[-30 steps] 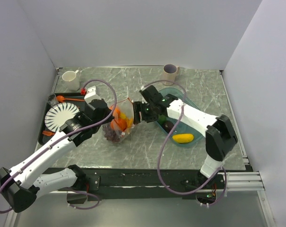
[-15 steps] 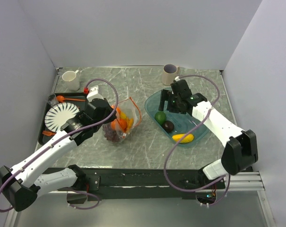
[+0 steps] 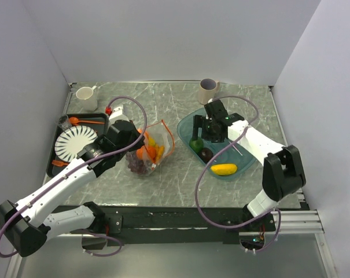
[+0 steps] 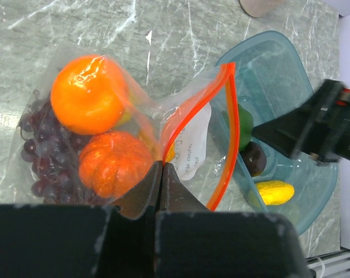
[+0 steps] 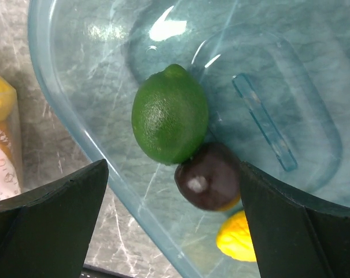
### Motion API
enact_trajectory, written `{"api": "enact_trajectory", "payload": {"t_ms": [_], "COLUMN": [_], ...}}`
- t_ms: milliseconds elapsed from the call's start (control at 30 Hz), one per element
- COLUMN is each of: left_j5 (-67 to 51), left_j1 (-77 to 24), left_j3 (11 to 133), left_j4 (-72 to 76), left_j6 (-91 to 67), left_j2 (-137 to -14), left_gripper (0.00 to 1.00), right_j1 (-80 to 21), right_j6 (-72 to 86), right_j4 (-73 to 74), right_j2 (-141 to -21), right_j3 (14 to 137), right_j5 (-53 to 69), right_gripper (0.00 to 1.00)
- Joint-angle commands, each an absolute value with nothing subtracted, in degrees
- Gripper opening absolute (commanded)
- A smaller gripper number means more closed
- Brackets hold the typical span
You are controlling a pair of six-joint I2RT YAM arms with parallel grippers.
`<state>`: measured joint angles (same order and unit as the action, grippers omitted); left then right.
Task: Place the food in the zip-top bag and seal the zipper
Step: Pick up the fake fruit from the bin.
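Note:
The clear zip-top bag lies mid-table with its mouth held up and open toward the right. My left gripper is shut on the bag's mouth edge beside the orange-red zipper. Inside the bag are an orange, a small orange pumpkin-like fruit and purple grapes. My right gripper hangs open and empty over the teal bowl, above a green fruit and a dark plum. A long yellow corn cob-like item lies beside them.
The teal bowl sits right of the bag. A beige cup stands behind it. At the left, a black tray holds a white plate and an orange spoon. A white mug stands at the back left.
My right gripper left the bag's mouth, swung right to the bowl and opened wide, and now hangs lower over the green fruit and plum. The left gripper kept its hold on the bag.

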<state>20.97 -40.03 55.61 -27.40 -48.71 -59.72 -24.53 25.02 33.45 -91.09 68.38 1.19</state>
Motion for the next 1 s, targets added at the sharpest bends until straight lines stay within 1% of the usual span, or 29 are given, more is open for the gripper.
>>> {"api": "enact_trajectory", "payload": {"t_ms": [0, 33, 200, 333, 500, 667, 733, 800, 967], "left_j5": [20.04, 19.95, 19.86, 19.86, 19.77, 20.56, 20.65, 20.74, 20.13], "left_j1": [-39.81, -39.81, -39.81, -39.81, -39.81, -39.81, -39.81, -39.81, -39.81], "left_j3": [55.90, 55.72, 55.28, 55.02, 55.72, 55.55, 55.55, 55.37, 55.55], "left_j4": [-25.58, -25.58, -25.23, -24.79, -25.57, -25.49, -25.40, -25.31, -25.31], "left_j6": [-47.29, -47.20, -47.11, -46.93, -47.02, -46.76, -46.76, -46.76, -46.85], "left_j2": [-58.89, -58.80, -58.10, -57.92, -58.36, -56.96, -56.78, -56.78, -57.22], "left_gripper": [0.01, 0.01, 0.01, 0.01, 0.01, 0.01, 0.01, 0.01, 0.01], "right_j1": [-24.61, -24.61, -24.61, -24.52, -24.61, -24.61, -24.61, -24.70, -24.70], "right_j6": [23.56, 23.55, 24.61, 24.52, 24.52, 25.57, 25.84, 26.28, 27.16], "right_j4": [31.82, 31.47, 30.15, 30.76, 29.81, 30.23, 30.32, 28.74, 28.57], "right_j2": [-94.83, -95.36, -96.33, -99.04, -100.64, -101.42, -102.13, -101.61, -101.69], "right_j3": [70.75, 70.75, 70.75, 72.42, 72.78, 72.59, 72.60, 71.02, 70.05], "right_j5": [3.33, 4.56, 5.80, 6.42, 6.15, 5.01, 5.09, 5.80, 4.22], "right_gripper": [0.98, 0.95, 0.94, 0.91, 0.83, 0.82, 0.74, 0.70, 0.69]}}
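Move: The right hand, fingers wide open, has the green fake fruit about 2 cm ahead, 2 cm to its left and 5 cm below. The dark fruit touches it, roughly 2 cm back and 1 cm to the right of the hand; the yellow fruit is some 7 cm back and 7 cm right, both about 6 cm down. From the left hand, the green fruit lies some 20 cm right, 6 cm ahead and 17 cm lower. The right hand sinks about 5 cm, easing left over the green fruit, and its fingers close onto its sides. ##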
